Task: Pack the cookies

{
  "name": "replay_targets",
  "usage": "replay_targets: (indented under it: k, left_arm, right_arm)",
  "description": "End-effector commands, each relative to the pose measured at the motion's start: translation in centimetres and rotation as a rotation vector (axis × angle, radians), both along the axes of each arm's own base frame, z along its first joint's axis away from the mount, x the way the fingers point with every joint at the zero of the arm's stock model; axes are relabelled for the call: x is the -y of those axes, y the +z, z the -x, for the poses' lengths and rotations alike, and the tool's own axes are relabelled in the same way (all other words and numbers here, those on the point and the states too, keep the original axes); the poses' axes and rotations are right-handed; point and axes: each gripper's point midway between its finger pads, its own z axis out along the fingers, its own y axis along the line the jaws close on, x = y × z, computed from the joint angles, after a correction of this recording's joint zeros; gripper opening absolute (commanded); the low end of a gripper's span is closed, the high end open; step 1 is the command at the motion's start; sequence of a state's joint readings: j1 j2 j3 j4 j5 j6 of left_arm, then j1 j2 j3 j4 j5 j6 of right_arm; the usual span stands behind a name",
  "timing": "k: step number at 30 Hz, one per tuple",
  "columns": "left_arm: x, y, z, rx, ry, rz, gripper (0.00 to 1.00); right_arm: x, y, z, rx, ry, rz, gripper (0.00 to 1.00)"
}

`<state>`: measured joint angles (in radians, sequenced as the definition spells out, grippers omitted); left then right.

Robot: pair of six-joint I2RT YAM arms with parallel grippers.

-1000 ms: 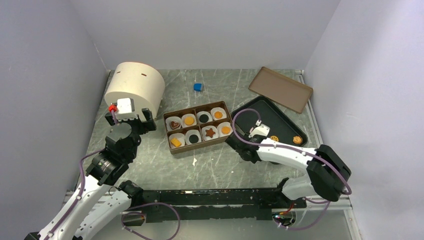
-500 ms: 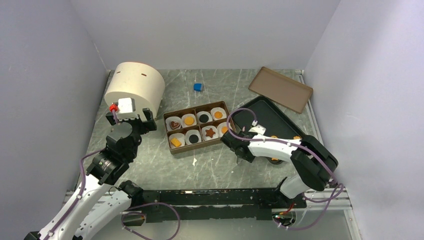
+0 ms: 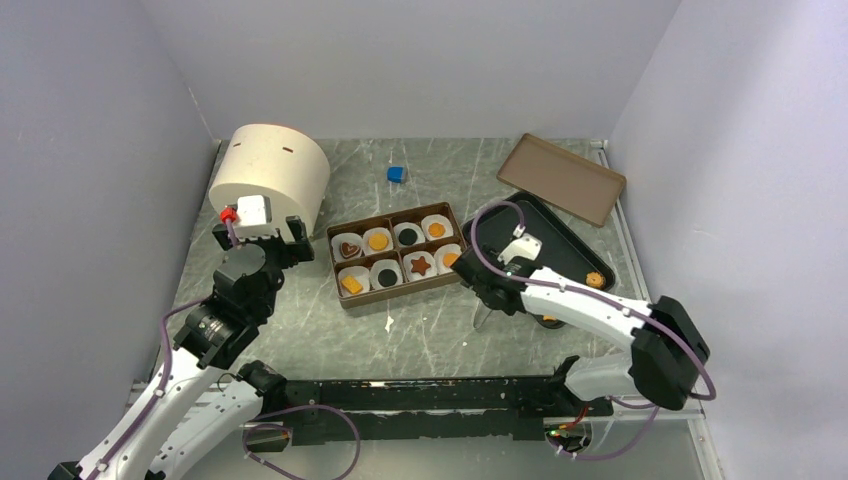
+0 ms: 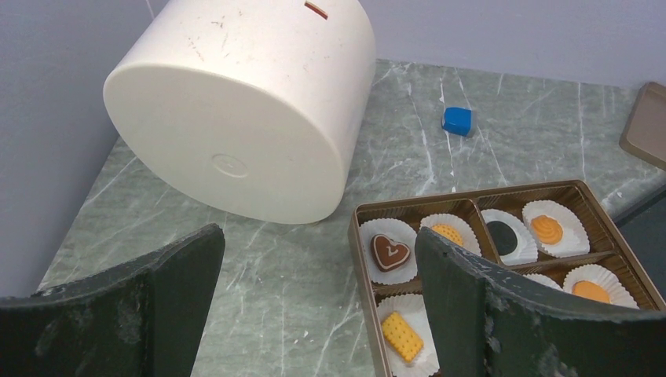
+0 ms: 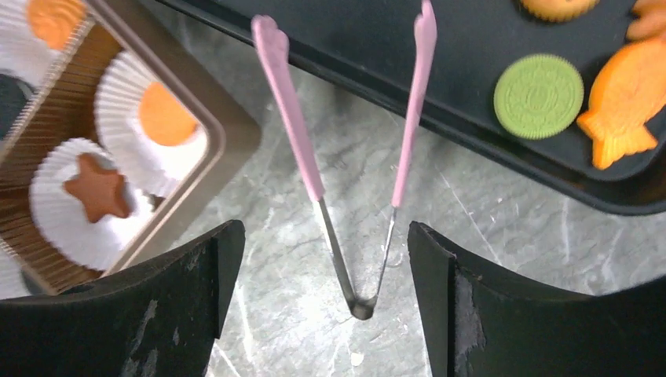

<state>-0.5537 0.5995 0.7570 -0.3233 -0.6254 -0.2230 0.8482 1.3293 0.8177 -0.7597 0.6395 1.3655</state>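
The brown box [image 3: 338, 266] holds cookies in white paper cups: heart [image 3: 349, 248], orange square [image 3: 352, 284], star [image 3: 422, 265], black and orange rounds. In the right wrist view a green round [image 5: 539, 96] and an orange fish [image 5: 624, 102] lie on the black tray [image 5: 471, 47]. Pink-tipped tongs [image 5: 314, 169] lie on the table, tips resting on the tray's edge. My right gripper [image 5: 325, 263] [image 3: 484, 300] is open, just above the tongs' hinge end, one finger on each side, between box and tray. My left gripper [image 4: 322, 314] is open and empty, left of the box.
A big white cylinder [image 3: 270, 175] lies at the back left. A small blue cube [image 3: 397, 174] sits behind the box. The brown lid [image 3: 560, 178] leans at the back right behind the black tray [image 3: 545, 235]. Walls close in on three sides.
My right gripper has risen a little between box and tray, over the tongs; its elbow swung. The left arm has not moved.
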Motion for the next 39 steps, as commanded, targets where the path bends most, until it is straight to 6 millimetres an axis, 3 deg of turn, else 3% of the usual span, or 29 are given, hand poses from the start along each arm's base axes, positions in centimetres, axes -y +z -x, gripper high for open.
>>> replay_targets:
  k: [1, 7, 13, 18, 20, 25, 28, 31, 36, 39]
  left_arm:
    - [0.2, 1.3, 0.0, 0.035, -0.012, 0.019, 0.96]
    - [0.1, 1.6, 0.1, 0.044, -0.016, 0.023, 0.96]
    - [0.3, 1.7, 0.2, 0.049, -0.031, 0.028, 0.96]
    - [0.5, 1.7, 0.2, 0.049, -0.038, 0.026, 0.96]
    - [0.6, 1.7, 0.2, 0.049, -0.043, 0.024, 0.96]
    - [0.7, 1.5, 0.0, 0.044, -0.051, 0.019, 0.96]
    - [0.7, 1.4, 0.0, 0.043, -0.049, 0.015, 0.96]
    - [0.8, 1.3, -0.1, 0.040, -0.047, 0.009, 0.96]
    - [0.9, 1.2, -0.2, 0.039, -0.052, 0.003, 0.96]
    - [0.5, 1.4, -0.1, 0.051, -0.037, 0.006, 0.96]
  right_arm:
    - [1.0, 4.4, -1.7, 0.092, 0.057, 0.039, 0.83]
    - [3.7, 7.6, -4.7, 0.161, 0.110, 0.070, 0.86]
    - [6.1, 10.3, -9.0, 0.222, 0.162, 0.077, 0.86]
    - [7.9, 11.0, -13.4, 0.223, 0.219, 0.085, 0.85]
    - [8.8, 10.7, -15.3, 0.204, 0.246, 0.088, 0.84]
    - [7.9, 9.3, -19.8, 0.164, 0.425, 0.106, 0.83]
    - [8.3, 7.8, -21.9, 0.099, 0.505, 0.156, 0.83]
    - [10.6, 6.6, -24.1, 0.040, 0.496, 0.250, 0.83]
    - [15.1, 4.3, -26.8, 0.004, 0.429, 0.252, 0.82]
    - [16.8, 3.0, -27.9, -0.024, 0.448, 0.288, 0.81]
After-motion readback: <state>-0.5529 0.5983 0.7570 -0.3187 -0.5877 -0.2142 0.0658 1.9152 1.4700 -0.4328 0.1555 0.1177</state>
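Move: The brown lid's middle lies some 32 cm ahead of my right hand, 20 cm to its right and about 6 cm below. Between them is the black baking tray, centred 9 cm ahead and 9 cm right. The tongs lie on the table almost straight beneath this hand, and the cookie box is centred about 10 cm ahead and 23 cm left. From my left hand the lid is roughly 29 cm ahead, 64 cm right and well below. With the tongs already let go, I lift my right hand away from them and swing it forward and to the right over the black tray towards the brown lid, about 26 cm out and 14 cm across. I arc up nearly 9 cm, then sink most of that again beyond halfway, turning the wrist some 25 degrees counter-clockwise; the fingers stay wide open and touch nothing yet. ##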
